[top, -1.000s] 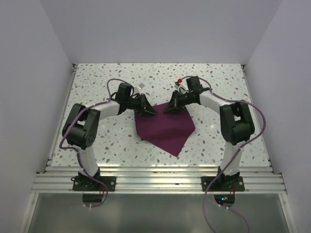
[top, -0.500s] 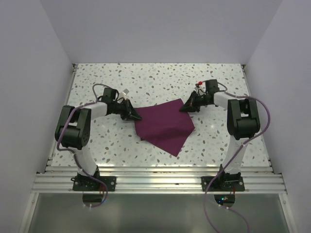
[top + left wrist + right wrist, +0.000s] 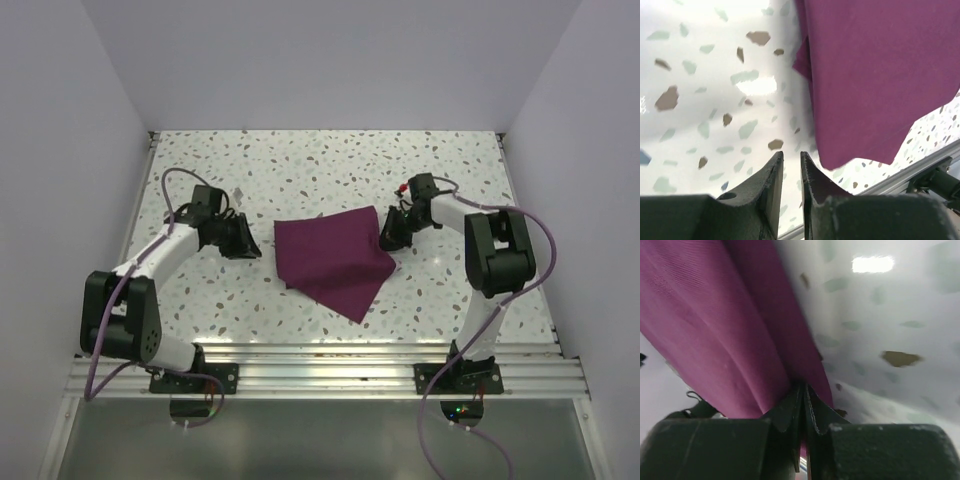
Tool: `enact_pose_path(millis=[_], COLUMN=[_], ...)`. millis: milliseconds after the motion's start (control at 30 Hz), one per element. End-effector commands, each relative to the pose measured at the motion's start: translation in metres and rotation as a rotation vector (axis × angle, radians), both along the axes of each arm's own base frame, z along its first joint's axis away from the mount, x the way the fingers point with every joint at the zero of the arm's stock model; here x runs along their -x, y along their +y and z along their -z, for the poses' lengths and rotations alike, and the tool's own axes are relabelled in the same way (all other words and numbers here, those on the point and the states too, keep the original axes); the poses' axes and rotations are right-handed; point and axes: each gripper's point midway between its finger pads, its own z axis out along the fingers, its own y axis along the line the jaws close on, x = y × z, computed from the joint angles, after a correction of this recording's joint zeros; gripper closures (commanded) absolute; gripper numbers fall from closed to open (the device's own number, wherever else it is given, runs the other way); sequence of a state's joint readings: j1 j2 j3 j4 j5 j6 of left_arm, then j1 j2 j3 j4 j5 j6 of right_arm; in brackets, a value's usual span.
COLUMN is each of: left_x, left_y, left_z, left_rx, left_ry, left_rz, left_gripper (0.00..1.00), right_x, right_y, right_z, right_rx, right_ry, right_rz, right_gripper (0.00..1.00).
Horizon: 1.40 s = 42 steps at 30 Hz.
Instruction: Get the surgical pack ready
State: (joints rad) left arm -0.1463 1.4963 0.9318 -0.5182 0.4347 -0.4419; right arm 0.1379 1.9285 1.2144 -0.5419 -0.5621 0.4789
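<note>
The surgical pack shows only as a plum-purple cloth [image 3: 330,255], lying folded and flat mid-table. My left gripper [image 3: 250,244] hovers just left of the cloth's left edge, apart from it. In the left wrist view its jaws [image 3: 791,156] stand a narrow gap apart with nothing between them, and the cloth [image 3: 870,75] lies ahead to the right. My right gripper [image 3: 388,236] is at the cloth's right corner. In the right wrist view it [image 3: 803,386] is shut and pushes against the purple cloth [image 3: 715,330].
The speckled terrazzo table [image 3: 300,165] is boxed in by pale walls at the left, right and back. An aluminium rail [image 3: 320,372] runs along the near edge, with both arm bases bolted to it.
Both grippers moved apart from the cloth's top middle. The left gripper moved clear of the left corner and backed off leftward. The right gripper pushes against the cloth's edge.
</note>
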Motion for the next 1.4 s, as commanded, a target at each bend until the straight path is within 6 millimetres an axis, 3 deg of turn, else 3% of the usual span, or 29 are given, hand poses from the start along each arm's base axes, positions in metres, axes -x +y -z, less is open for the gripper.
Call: enact_pose_path(millis=[0, 67, 200, 267, 300, 367, 400, 433, 467, 500, 533, 567, 600, 633, 667, 733, 800, 833, 900, 933, 1000, 1033, 1067, 1100, 1167, 1233, 1267, 1333, 1367], left_x=[0.013, 0.021, 0.039, 0.046, 0.049, 0.057, 0.059, 0.061, 0.062, 0.063, 0.059, 0.059, 0.054, 0.051, 0.048, 0.037, 0.028, 0.026, 0.017, 0.017, 0.014, 0.017, 0.017, 0.016, 0.018, 0.014, 0.016, 0.014, 0.013], left_y=[0.017, 0.019, 0.018, 0.012, 0.011, 0.009, 0.009, 0.013, 0.013, 0.015, 0.017, 0.016, 0.016, 0.015, 0.013, 0.006, -0.007, -0.017, -0.028, -0.036, -0.048, -0.059, -0.064, -0.069, -0.080, -0.091, -0.099, -0.106, -0.109], left_z=[-0.010, -0.020, -0.030, -0.031, -0.031, -0.032, -0.033, -0.035, -0.038, -0.039, -0.043, -0.045, -0.052, -0.051, -0.053, -0.060, -0.071, -0.066, -0.072, -0.061, -0.058, -0.045, -0.040, -0.041, -0.023, -0.015, -0.014, -0.010, -0.009], left_rx=[-0.087, -0.094, -0.111, -0.129, -0.137, -0.175, -0.187, -0.210, -0.217, -0.227, -0.241, -0.251, -0.256, -0.270, -0.276, -0.294, -0.327, -0.372, -0.410, -0.461, -0.505, -0.563, -0.602, -0.640, -0.739, -0.786, -0.791, -0.798, -0.794], left_ry=[-0.047, -0.077, -0.095, -0.100, -0.099, -0.096, -0.099, -0.095, -0.101, -0.100, -0.117, -0.124, -0.144, -0.145, -0.150, -0.171, -0.211, -0.216, -0.240, -0.222, -0.221, -0.219, -0.223, -0.227, -0.221, -0.237, -0.249, -0.257, -0.259], left_rz=[-0.034, -0.046, -0.067, -0.055, -0.058, -0.065, -0.069, -0.084, -0.089, -0.090, -0.100, -0.095, -0.100, -0.084, -0.076, -0.047, -0.017, 0.014, 0.030, 0.066, 0.100, 0.166, 0.194, 0.216, 0.304, 0.363, 0.391, 0.424, 0.430], left_gripper=[0.76, 0.75, 0.73, 0.72, 0.71, 0.69, 0.69, 0.68, 0.66, 0.66, 0.64, 0.63, 0.62, 0.61, 0.60, 0.59, 0.58, 0.57, 0.54, 0.53, 0.53, 0.52, 0.52, 0.52, 0.51, 0.50, 0.49, 0.48, 0.48], right_x=[0.023, 0.025, 0.009, -0.020, -0.027, -0.044, -0.067, -0.072, -0.093, -0.099, -0.106, -0.126, -0.134, -0.136, -0.151, -0.161, -0.164, -0.165, -0.154, -0.149, -0.131, -0.124, -0.104, -0.097, -0.067, -0.047, -0.027, -0.012, 0.009], right_y=[0.023, 0.039, 0.056, 0.066, 0.068, 0.078, 0.088, 0.097, 0.110, 0.123, 0.131, 0.143, 0.146, 0.146, 0.146, 0.132, 0.107, 0.092, 0.058, 0.044, 0.010, -0.001, -0.012, -0.024, -0.034, -0.042, -0.042, -0.039, -0.036], right_z=[0.005, 0.009, 0.009, -0.004, 0.004, -0.001, -0.016, -0.006, -0.024, -0.027, -0.013, -0.035, -0.040, -0.029, -0.047, -0.057, -0.061, -0.060, -0.066, -0.070, -0.078, -0.080, -0.064, -0.085, -0.074, -0.087, -0.073, -0.083, -0.069], right_rx=[0.014, -0.010, -0.004, -0.013, -0.007, -0.015, -0.037, -0.041, -0.072, -0.090, -0.096, -0.124, -0.132, -0.117, -0.117, -0.068, -0.025, 0.011, 0.043, 0.065, 0.089, 0.104, 0.129, 0.125, 0.138, 0.145, 0.141, 0.104, 0.081], right_ry=[0.008, 0.018, 0.020, -0.029, -0.011, -0.026, -0.071, -0.048, -0.095, -0.095, -0.071, -0.129, -0.126, -0.093, -0.144, -0.172, -0.172, -0.173, -0.163, -0.168, -0.173, -0.180, -0.141, -0.189, -0.160, -0.194, -0.156, -0.202, -0.148], right_rz=[-0.060, -0.061, -0.088, -0.095, -0.095, -0.093, -0.084, -0.089, -0.094, -0.096, -0.096, -0.094, -0.074, -0.063, -0.048, -0.008, 0.034, 0.062, 0.096, 0.107, 0.121, 0.127, 0.112, 0.128, 0.099, 0.097, 0.090, 0.089, 0.090], right_gripper=[0.92, 0.92, 0.91, 0.91, 0.91, 0.91, 0.91, 0.91, 0.91, 0.91, 0.91, 0.90, 0.89, 0.86, 0.82, 0.70, 0.63, 0.55, 0.49, 0.43, 0.40, 0.37, 0.35, 0.34, 0.32, 0.30, 0.30, 0.29, 0.28])
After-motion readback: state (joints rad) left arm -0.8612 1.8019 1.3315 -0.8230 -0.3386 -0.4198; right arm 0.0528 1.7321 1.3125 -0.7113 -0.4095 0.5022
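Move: The folded purple pack is the only thing on the table. From the right gripper its middle lies roughly 13 cm left, 3 cm back and a little lower, with its right edge at the shut fingertips. The pack's far right corner is about 9 cm ahead and 3 cm left, its near tip some 18 cm back and 7 cm left. From the left gripper the middle is about 18 cm right, 1 cm back, 6 cm below. With the right fingers still shut on the pack's right edge, ease back and left, then swing that edge about 19 cm forward and on leftward, rising slightly; open wide and withdraw right and back. Meanwhile draw the left gripper back and up, then bring it right and down over the pack's near part, opening to half and turning the fingers nearly straight down. ##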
